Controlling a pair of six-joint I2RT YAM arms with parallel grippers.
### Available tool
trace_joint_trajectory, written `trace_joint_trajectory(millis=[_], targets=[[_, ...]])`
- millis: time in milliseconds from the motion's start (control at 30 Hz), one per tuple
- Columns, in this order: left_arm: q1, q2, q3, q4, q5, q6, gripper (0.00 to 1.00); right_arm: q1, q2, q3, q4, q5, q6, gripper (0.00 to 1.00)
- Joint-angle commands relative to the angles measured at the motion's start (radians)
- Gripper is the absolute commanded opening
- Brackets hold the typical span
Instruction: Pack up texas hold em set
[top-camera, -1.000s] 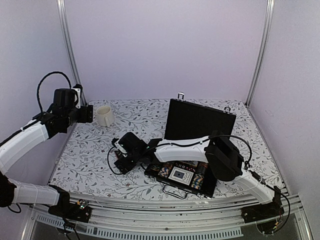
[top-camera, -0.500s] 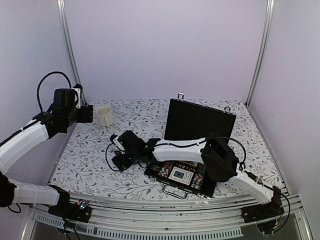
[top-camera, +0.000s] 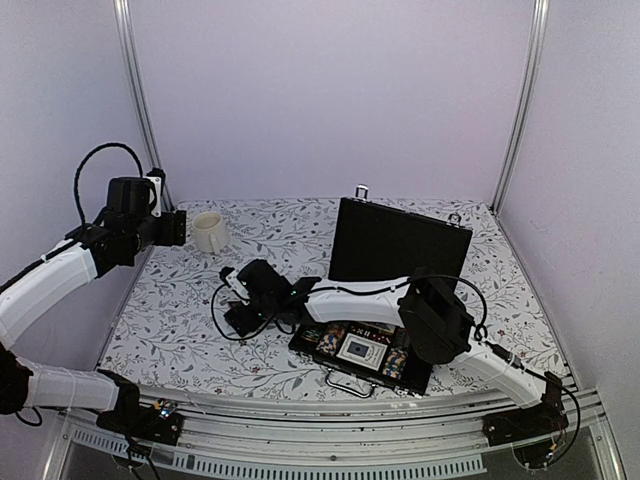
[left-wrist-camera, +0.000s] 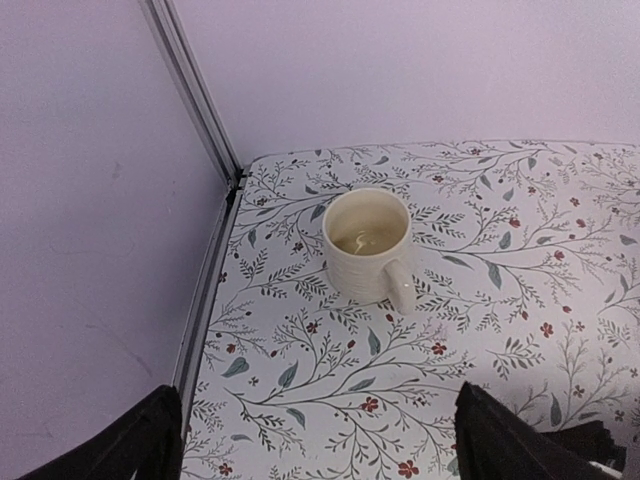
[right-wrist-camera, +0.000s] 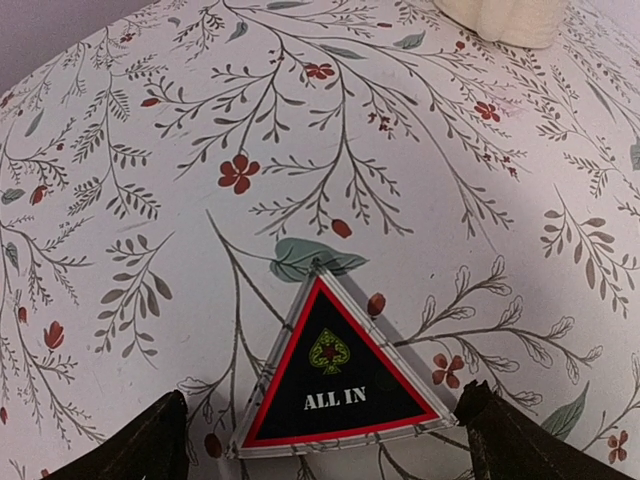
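The texas hold em set's black briefcase (top-camera: 420, 378) lies open at the front of the table, its lid (top-camera: 395, 245) upright. Chip rows (top-camera: 327, 340) and a card deck (top-camera: 357, 348) sit inside, and the metal handle (top-camera: 346, 385) faces the near edge. A black triangle (right-wrist-camera: 340, 375) marked "ALL IN", red-edged, lies flat on the floral cloth between the fingers of my right gripper (right-wrist-camera: 322, 432), which is open and straddles it without touching. That right gripper (top-camera: 238, 315) hangs low, left of the case. My left gripper (top-camera: 178, 228) (left-wrist-camera: 318, 440) is open, empty, held high at the far left.
A cream mug (top-camera: 208, 232) (left-wrist-camera: 368, 245) stands at the back left near the corner post (left-wrist-camera: 195, 90), just ahead of the left gripper; its base (right-wrist-camera: 505, 18) shows at the top of the right wrist view. Walls enclose the table on three sides.
My right arm has edged a little to the left over the cloth. The left arm and the case have not moved.
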Motion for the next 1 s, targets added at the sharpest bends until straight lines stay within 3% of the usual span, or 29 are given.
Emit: trace_joint_trajectory(millis=[0,133,333,567,967], targets=[[-0.011,-0.004,-0.003,0.015,0.006,0.010,0.95,-0.022,0.080,0.005,-0.047,-0.032,0.004,0.96],[-0.011,-0.010,0.000,0.015,0.007,0.010,0.95,-0.026,0.091,0.008,-0.035,-0.036,0.007,0.92],[-0.012,-0.015,-0.001,0.019,0.021,0.010,0.95,-0.025,0.091,0.009,-0.028,-0.027,0.000,0.72],[-0.010,-0.004,-0.001,0.015,0.015,0.012,0.95,-0.024,0.064,-0.011,-0.021,-0.078,0.005,0.59],[-0.010,0.010,-0.003,0.017,0.012,0.012,0.95,0.016,-0.204,-0.368,0.030,-0.109,0.037,0.50]])
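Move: The black ALL IN triangle lies almost at the right hand's open fingertips, about 2 cm ahead and 1 cm to the left, roughly 1 cm lower. The mug stands some 19 cm ahead of this hand and 8 cm to its left. The open chip case is about 27 cm to its right and 8 cm back. From the left hand, the triangle is roughly 11 cm right, 3 cm back and 24 cm below. The right hand's two fingers close on the ALL IN triangle and pinch it across its near, wide part, after easing about 1.5 cm forward, level, with the fingers around it. Keeping that low height, the hand then turns back and draws the triangle some 2.5 cm back and 2 cm right, towards the case, its grip kept and the wrist almost unturned. ##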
